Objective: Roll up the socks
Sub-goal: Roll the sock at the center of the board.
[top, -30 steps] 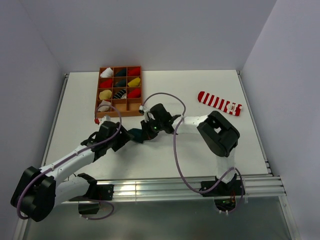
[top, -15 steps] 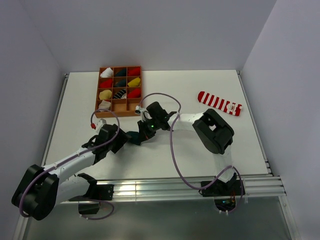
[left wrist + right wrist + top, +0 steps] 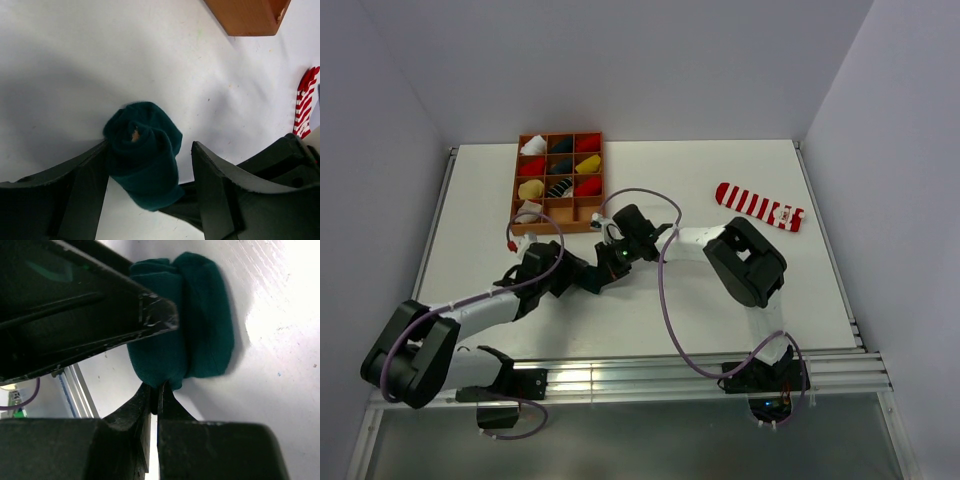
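Note:
A dark green sock [image 3: 145, 155], rolled into a bundle, lies on the white table between the fingers of my left gripper [image 3: 148, 150]. That gripper is open: one finger touches the roll and the other stands apart from it. My right gripper [image 3: 155, 388] is shut on the roll's [image 3: 200, 335] lower edge from the opposite side. In the top view both grippers meet over the roll [image 3: 592, 277] just in front of the tray. The red-and-white striped sock [image 3: 760, 205] lies flat at the right [image 3: 304, 107]. A pale sock lies in the tray's near left compartment.
A brown wooden tray [image 3: 560, 228] with several compartments stands at the back left and holds rolled bundles in red, yellow, white and dark colours. Its corner [image 3: 245, 17] shows in the left wrist view. A metal rail [image 3: 700, 370] runs along the table's near edge.
My left arm has reached forward and right, bringing its open fingers around the green roll. The right gripper shifted slightly left with the sock's edge, then held still.

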Robot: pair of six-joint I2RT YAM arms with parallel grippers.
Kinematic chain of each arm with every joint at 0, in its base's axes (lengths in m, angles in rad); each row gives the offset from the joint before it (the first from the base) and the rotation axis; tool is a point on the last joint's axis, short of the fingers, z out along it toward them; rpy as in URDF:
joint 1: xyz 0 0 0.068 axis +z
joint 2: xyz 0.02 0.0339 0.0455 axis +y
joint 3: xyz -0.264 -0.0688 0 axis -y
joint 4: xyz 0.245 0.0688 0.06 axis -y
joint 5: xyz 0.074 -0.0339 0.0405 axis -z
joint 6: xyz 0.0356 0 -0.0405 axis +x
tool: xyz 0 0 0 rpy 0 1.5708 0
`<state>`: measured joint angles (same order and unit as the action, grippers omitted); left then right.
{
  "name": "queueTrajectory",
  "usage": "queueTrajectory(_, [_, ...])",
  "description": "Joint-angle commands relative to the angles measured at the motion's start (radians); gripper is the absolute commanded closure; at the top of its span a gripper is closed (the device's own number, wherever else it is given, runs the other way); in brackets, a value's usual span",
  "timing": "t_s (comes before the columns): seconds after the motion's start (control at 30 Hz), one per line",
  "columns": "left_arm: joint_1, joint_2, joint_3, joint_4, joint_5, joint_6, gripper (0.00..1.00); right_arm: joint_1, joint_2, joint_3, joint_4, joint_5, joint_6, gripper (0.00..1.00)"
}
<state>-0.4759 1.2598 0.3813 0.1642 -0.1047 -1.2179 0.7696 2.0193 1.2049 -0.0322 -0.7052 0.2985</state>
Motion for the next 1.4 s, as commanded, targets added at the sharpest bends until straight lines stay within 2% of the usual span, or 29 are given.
queueTrajectory(0.0, [0.002,0.068,0.018,0.032,0.074,0.027,0.31,0.007,0.025,-0.016,-0.003,-0.016,0.037,1.0])
queueTrajectory(0.1, [0.002,0.107,0.018,0.052,0.095,0.038,0.38,0.002,0.036,-0.024,0.015,-0.01,0.08,1.0])
queueTrajectory(0.37, [0.002,0.13,0.022,0.006,0.109,0.087,0.69,-0.032,0.024,-0.097,0.103,0.018,0.163,1.0])
queueTrajectory(0.43, [0.0,0.136,0.022,-0.008,0.111,0.092,0.87,-0.032,-0.005,-0.111,0.115,0.056,0.165,1.0])
queueTrajectory(0.5, [0.002,0.144,0.031,-0.031,0.112,0.101,0.94,-0.03,-0.057,-0.139,0.126,0.096,0.157,0.96])
queueTrajectory(0.53, [0.002,0.156,0.036,-0.038,0.114,0.107,0.95,-0.027,-0.08,-0.154,0.139,0.12,0.156,0.88])
queueTrajectory(0.6, [0.0,0.165,0.051,-0.055,0.12,0.119,0.95,-0.021,-0.134,-0.208,0.182,0.205,0.14,0.77])
queueTrajectory(0.63, [0.0,0.174,0.056,-0.067,0.122,0.124,0.96,-0.007,-0.192,-0.226,0.193,0.248,0.131,0.68])
queueTrajectory(0.67, [0.0,0.181,0.062,-0.075,0.132,0.133,0.98,0.002,-0.221,-0.258,0.202,0.36,0.12,0.65])
queueTrajectory(0.77, [0.0,0.205,0.093,-0.103,0.141,0.142,0.98,0.078,-0.339,-0.33,0.241,0.566,0.051,0.57])
queueTrajectory(0.8, [-0.001,0.217,0.106,-0.107,0.158,0.144,0.98,0.103,-0.382,-0.344,0.247,0.689,0.01,0.53])
queueTrajectory(0.9, [-0.001,0.231,0.134,-0.129,0.178,0.146,0.98,0.216,-0.413,-0.361,0.258,0.949,-0.083,0.49])
queueTrajectory(1.03, [-0.012,0.254,0.174,-0.161,0.189,0.165,0.99,0.341,-0.39,-0.354,0.284,1.148,-0.189,0.45])
queueTrajectory(1.1, [-0.013,0.263,0.195,-0.218,0.191,0.178,0.99,0.394,-0.354,-0.329,0.288,1.197,-0.24,0.44])
queueTrajectory(1.37, [-0.015,0.297,0.229,-0.249,0.207,0.196,0.99,0.508,-0.232,-0.26,0.33,1.352,-0.377,0.44])
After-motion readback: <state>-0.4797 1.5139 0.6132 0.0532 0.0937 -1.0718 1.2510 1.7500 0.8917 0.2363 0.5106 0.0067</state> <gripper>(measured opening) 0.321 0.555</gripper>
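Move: The green sock, partly rolled, sits between the left hand's open fingers, about 1 cm ahead, 1 cm to the right and 1 cm lower. From the right hand, whose shut fingers pinch its near edge, its middle is some 3 cm to the left and 1 cm ahead, at about the same height. From the left hand the wooden box's middle is roughly 22 cm ahead and 6 cm left; the beige rolled sock in it lies 15 cm ahead, 12 cm left. Easing forward, right and down about 1 cm, the left hand closes on the green roll, then carries on some 3 cm to the right, turning slightly clockwise. The right fingers let go and that hand backs off right about 4 cm while rising as much, then comes partway back left and down, ending a little nearer its base, its wrist swung over 50 degrees so the open fingers point left and forward at the sock. ##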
